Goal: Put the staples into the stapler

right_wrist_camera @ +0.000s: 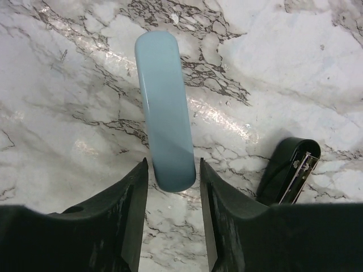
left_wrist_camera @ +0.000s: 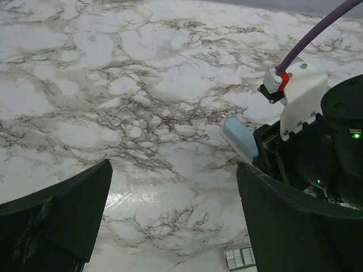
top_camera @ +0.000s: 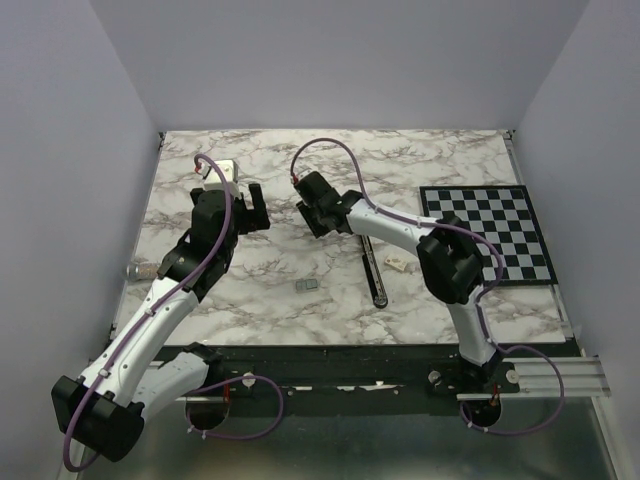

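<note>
The black stapler point(top_camera: 374, 270) lies opened out flat on the marble, right of centre. Its end with the silvery channel point(right_wrist_camera: 298, 173) shows at the right of the right wrist view. The staples point(top_camera: 308, 286), a small grey block, lie on the marble left of the stapler and show at the bottom edge of the left wrist view point(left_wrist_camera: 241, 258). My right gripper point(right_wrist_camera: 173, 164) is open, its fingers on either side of the near end of a light-blue oblong piece point(right_wrist_camera: 163, 102), with a small gap on each side. My left gripper point(left_wrist_camera: 173, 221) hangs wide open over bare marble, holding nothing.
A checkerboard mat point(top_camera: 490, 235) lies at the right. A small white object point(top_camera: 396, 263) sits just right of the stapler. A grey object point(top_camera: 140, 270) lies at the table's left edge. Purple-grey walls enclose the table on three sides.
</note>
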Controlling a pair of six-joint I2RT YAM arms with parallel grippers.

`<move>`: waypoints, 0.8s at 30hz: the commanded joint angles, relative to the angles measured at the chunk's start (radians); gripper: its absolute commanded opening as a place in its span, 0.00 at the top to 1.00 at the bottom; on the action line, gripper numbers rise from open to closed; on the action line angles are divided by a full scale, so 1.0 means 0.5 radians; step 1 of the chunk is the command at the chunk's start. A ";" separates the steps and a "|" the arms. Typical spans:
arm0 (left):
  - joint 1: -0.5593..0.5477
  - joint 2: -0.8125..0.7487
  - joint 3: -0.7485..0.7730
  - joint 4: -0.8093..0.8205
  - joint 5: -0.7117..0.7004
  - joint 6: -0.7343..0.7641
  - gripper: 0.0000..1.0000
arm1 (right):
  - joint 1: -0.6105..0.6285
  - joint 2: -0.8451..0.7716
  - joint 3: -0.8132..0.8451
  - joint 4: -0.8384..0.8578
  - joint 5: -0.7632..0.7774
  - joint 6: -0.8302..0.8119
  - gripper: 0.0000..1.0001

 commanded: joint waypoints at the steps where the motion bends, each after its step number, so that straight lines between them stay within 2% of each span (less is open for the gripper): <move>1: 0.016 -0.017 -0.020 0.024 0.020 0.001 0.01 | -0.010 -0.148 -0.017 0.009 -0.032 -0.019 0.50; 6: 0.019 -0.023 -0.020 0.021 0.039 -0.008 0.01 | -0.007 -0.440 -0.266 0.009 -0.087 0.014 0.39; 10: 0.019 -0.048 -0.026 0.030 0.036 -0.011 0.01 | -0.004 -0.688 -0.560 0.061 -0.323 -0.053 0.34; 14: 0.022 -0.072 -0.029 0.030 -0.007 -0.024 0.01 | 0.039 -0.857 -0.821 0.101 -0.464 0.057 0.27; 20: 0.049 -0.158 -0.057 0.058 -0.123 -0.048 0.01 | 0.198 -0.796 -0.865 0.153 -0.452 0.116 0.23; 24: 0.071 -0.241 -0.091 0.076 -0.249 -0.076 0.01 | 0.330 -0.612 -0.693 0.141 -0.308 0.112 0.22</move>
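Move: The small box of staples is behind my right hand, some 12 cm back, about 3 cm to its left and 4 cm lower. The light blue stapler runs forward-left from between my fingertips, its middle about 4 cm ahead and 2 cm left. The long black stapler lies roughly 12 cm to the right of my right hand and 5 cm back. From my raised left hand, the staple box is about 12 cm right, 5 cm back and 23 cm down. I open my right fingers further and lift them clear of the light blue stapler's near end, rising about 6.5 cm while drawing back and a little right. Still heading back, some 12 cm in all, I sink about 4 cm and swing left towards the staple box, turning slightly counter-clockwise. My left hand eases about 2 cm left and up, away from it. ##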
